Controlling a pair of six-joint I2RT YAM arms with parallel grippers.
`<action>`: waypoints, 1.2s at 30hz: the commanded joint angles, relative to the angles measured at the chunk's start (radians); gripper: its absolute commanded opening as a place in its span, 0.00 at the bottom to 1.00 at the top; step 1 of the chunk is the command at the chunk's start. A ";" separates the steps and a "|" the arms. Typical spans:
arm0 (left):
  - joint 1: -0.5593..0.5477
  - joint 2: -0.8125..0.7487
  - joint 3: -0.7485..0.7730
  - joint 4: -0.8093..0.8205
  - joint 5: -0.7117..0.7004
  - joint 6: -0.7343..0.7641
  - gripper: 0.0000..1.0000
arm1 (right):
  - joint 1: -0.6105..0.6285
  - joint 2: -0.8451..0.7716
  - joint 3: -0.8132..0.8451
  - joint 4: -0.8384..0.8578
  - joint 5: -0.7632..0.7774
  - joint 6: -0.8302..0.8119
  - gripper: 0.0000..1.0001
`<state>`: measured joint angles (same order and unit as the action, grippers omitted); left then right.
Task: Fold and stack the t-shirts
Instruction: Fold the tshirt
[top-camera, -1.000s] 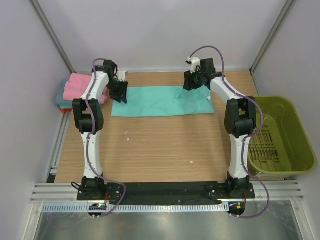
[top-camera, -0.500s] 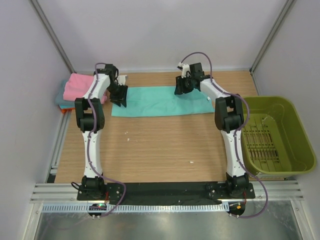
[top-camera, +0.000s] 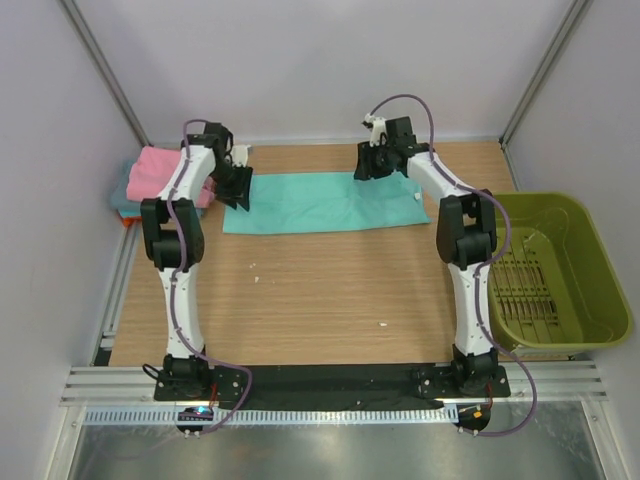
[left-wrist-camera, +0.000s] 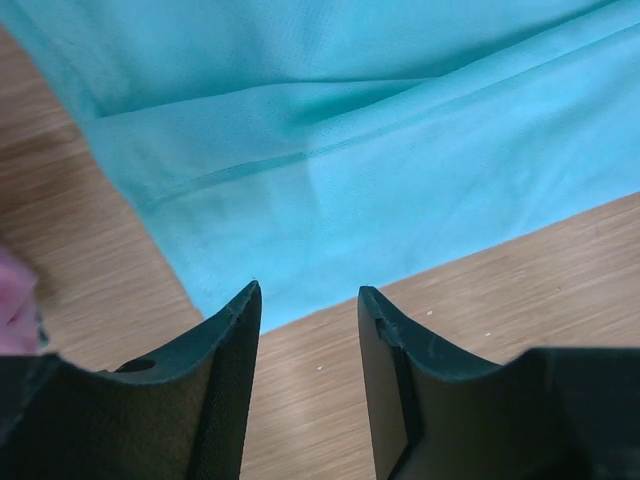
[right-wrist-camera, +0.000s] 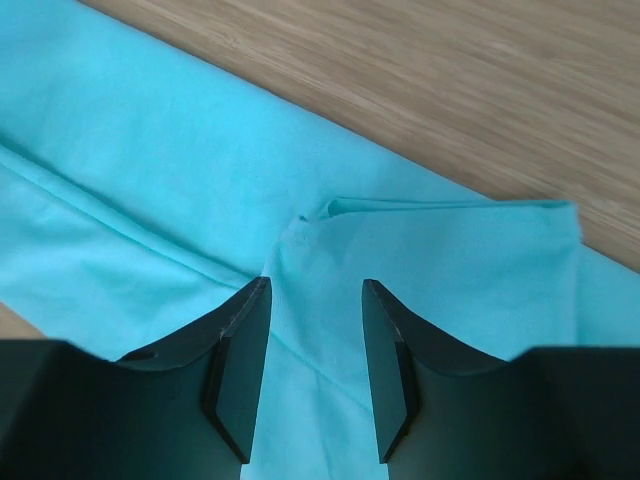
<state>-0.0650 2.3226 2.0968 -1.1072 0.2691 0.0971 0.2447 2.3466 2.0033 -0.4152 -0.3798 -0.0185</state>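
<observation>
A teal-green t-shirt (top-camera: 325, 202) lies flat as a long strip across the far part of the table. My left gripper (top-camera: 240, 186) hovers at its left end, open, nothing between the jaws; in the left wrist view the cloth's corner (left-wrist-camera: 330, 190) sits just beyond my left gripper (left-wrist-camera: 309, 291), with bare wood under it. My right gripper (top-camera: 366, 168) hangs open over the strip's far edge; in the right wrist view my right gripper (right-wrist-camera: 315, 285) has a folded sleeve flap (right-wrist-camera: 440, 260) beneath it. Folded t-shirts, pink (top-camera: 160, 172) on top of teal, are stacked at the far left.
An olive-green basket (top-camera: 550, 270) stands off the table's right side. The stack of shirts rests on the table's far left corner, with an orange edge (top-camera: 129, 222) peeking out below. White walls and metal posts close in the back.
My right gripper swung left along the shirt's far edge, then settled slightly back to the right. My left gripper shifted a little toward the far left corner of the shirt.
</observation>
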 joint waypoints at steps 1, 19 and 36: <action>0.004 -0.129 0.000 0.072 -0.024 0.046 0.46 | -0.019 -0.210 -0.053 0.041 0.081 0.017 0.48; -0.064 0.024 0.012 0.113 -0.099 0.033 0.45 | -0.050 -0.141 -0.175 0.007 0.217 0.126 0.47; -0.160 0.035 -0.084 0.078 -0.249 0.019 0.42 | -0.064 -0.021 -0.121 -0.011 0.223 0.106 0.50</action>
<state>-0.2111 2.3962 2.0781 -1.0065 0.0494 0.1184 0.1814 2.3054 1.8378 -0.4416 -0.1677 0.0891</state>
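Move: The left hand hangs over the t-shirt's left end; the patch it goes for is about 3 cm to its right, 1 cm ahead and 5 cm below, with the pink shirt some 15 cm left and 5 cm ahead. For the right hand, the folded-over flap's middle lies roughly 5 cm right, 3 cm back and 6 cm below; the t-shirt's right edge is about 14 cm right and 4 cm back. Both part-open hands come down to the t-shirt, the left fingertips seeming to meet its cloth beside the long crease. Each first lifts, the left 4 cm and the right 7, then sinks, shifting right: the left about 3 cm towards mid-shirt, its left side tilting up some 10 degrees, the right 7 cm and slightly back over the flap, turning clockwise about 15 degrees. The finger gaps stay unchanged. ##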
